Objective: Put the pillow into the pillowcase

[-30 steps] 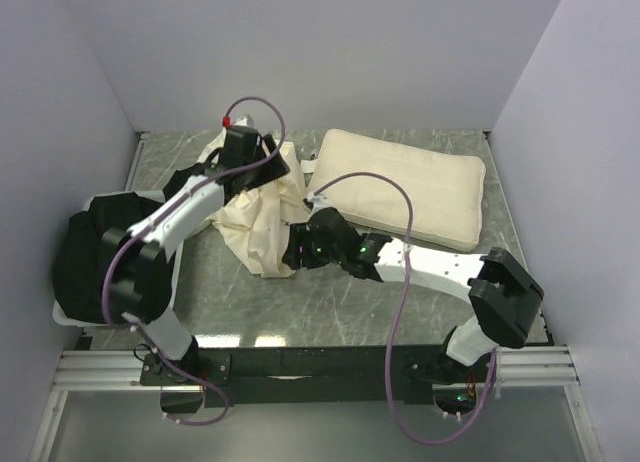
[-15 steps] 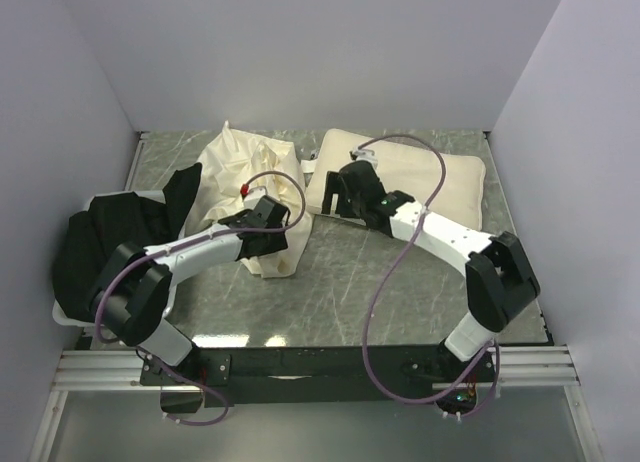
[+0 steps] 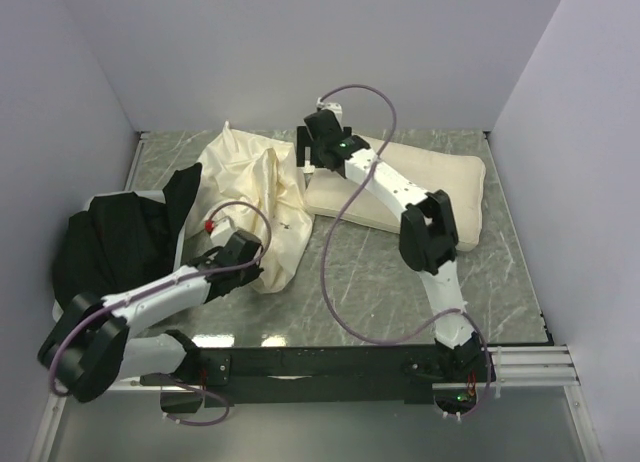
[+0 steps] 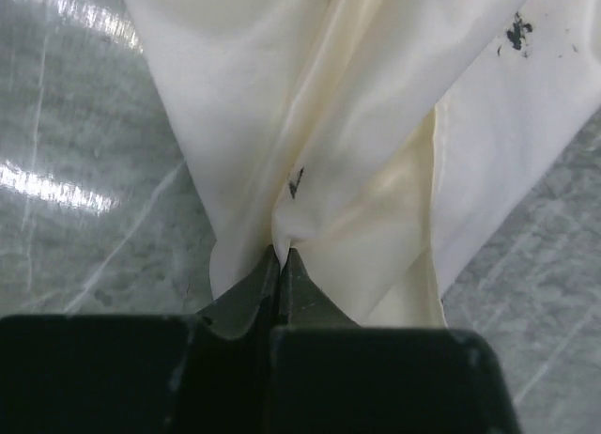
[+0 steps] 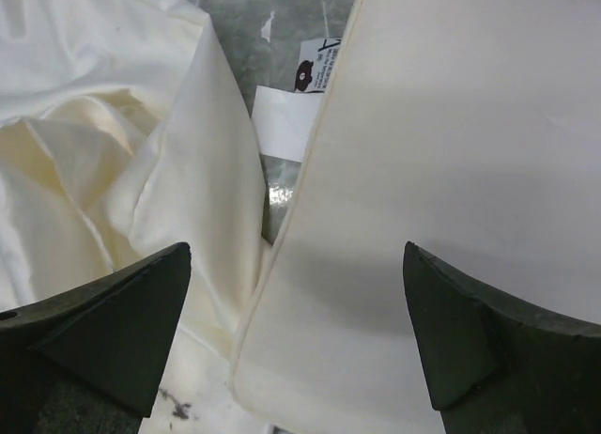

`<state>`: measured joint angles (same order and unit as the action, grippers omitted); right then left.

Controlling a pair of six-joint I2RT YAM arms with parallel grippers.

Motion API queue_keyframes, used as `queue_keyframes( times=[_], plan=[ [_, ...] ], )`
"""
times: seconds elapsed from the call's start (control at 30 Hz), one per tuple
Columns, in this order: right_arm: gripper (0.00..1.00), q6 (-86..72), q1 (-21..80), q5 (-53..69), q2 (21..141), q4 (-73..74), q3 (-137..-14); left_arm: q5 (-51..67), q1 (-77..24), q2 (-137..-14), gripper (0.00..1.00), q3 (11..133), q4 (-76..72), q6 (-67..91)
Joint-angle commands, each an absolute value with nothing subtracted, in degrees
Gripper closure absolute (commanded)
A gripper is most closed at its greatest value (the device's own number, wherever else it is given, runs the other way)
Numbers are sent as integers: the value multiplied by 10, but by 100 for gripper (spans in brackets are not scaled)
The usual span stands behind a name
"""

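Note:
The pillow (image 3: 420, 187) is a plump cream cushion lying flat at the back right. Its left end fills the right wrist view (image 5: 451, 171). The pillowcase (image 3: 250, 187) is a wrinkly cream sack heaped just left of it, with a white tag (image 5: 286, 119) between the two. My left gripper (image 3: 262, 264) is at the pillowcase's near end. Its jaws (image 4: 282, 254) are shut on a pinched fold of the pillowcase (image 4: 376, 124). My right gripper (image 3: 305, 160) hangs over the pillow's left edge, open (image 5: 296, 255), its fingers straddling the seam with nothing between them. The pillowcase (image 5: 122, 152) lies by its left finger.
A black cloth heap (image 3: 110, 242) lies at the left over a white tray edge (image 3: 62, 320). Grey walls close in the marbled table (image 3: 380, 282) on the left, back and right. The right arm (image 3: 425, 232) stretches across the pillow's near side.
My left arm came from the back of the pillowcase to its near end and shut on a fold. My right arm swung from mid-table up to the pillow's left end and opened wide.

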<state>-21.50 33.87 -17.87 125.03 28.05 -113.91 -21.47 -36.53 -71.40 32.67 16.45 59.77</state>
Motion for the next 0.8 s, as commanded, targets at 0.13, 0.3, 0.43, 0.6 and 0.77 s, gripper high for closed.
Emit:
queue_keyframes(
  times=[0.13, 0.3, 0.43, 0.6, 0.77],
  plan=[
    [12, -204, 338, -197, 1329, 382, -1167, -163, -367, -574, 99, 220, 111, 695],
    [60, -227, 296, -180, 1198, 281, -917, -142, -368, -556, 99, 192, 105, 694],
    [97, -240, 265, -162, 1026, 225, -763, -137, -368, -548, 99, 182, 113, 704],
    [100, -260, 260, -115, 891, 186, -637, -177, -368, -502, 90, 189, 161, 738],
    [100, -278, 260, -84, 828, 175, -592, -226, -368, -491, 58, 257, 215, 699]
  ],
)
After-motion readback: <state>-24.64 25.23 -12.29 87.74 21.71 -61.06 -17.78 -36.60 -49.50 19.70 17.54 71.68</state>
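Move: The pillow's left end is almost straight under the right hand, some 9 cm below and 2 cm to its right; the pillow's middle is about 19 cm right and 6 cm back. A white tag sits about 2 cm ahead and 2 cm left, 13 cm down; the pillowcase's middle is roughly 14 cm left and 9 cm back. From the left hand, holding the pillowcase's near end, its middle lies some 11 cm ahead and 3 cm left, the pillow's 16 cm ahead and 31 cm right. The pillow's left end is pinched by the right hand, which drops about 9 cm onto it with open fingers, shuts them, then hauls it back and right in equal parts, some 20 cm in all, away from the pillowcase, rising slightly. Meanwhile the left hand draws the pillowcase's near end back about 4 cm, rolling some 15 degrees left side down, then lifts slightly as its fingers part. ##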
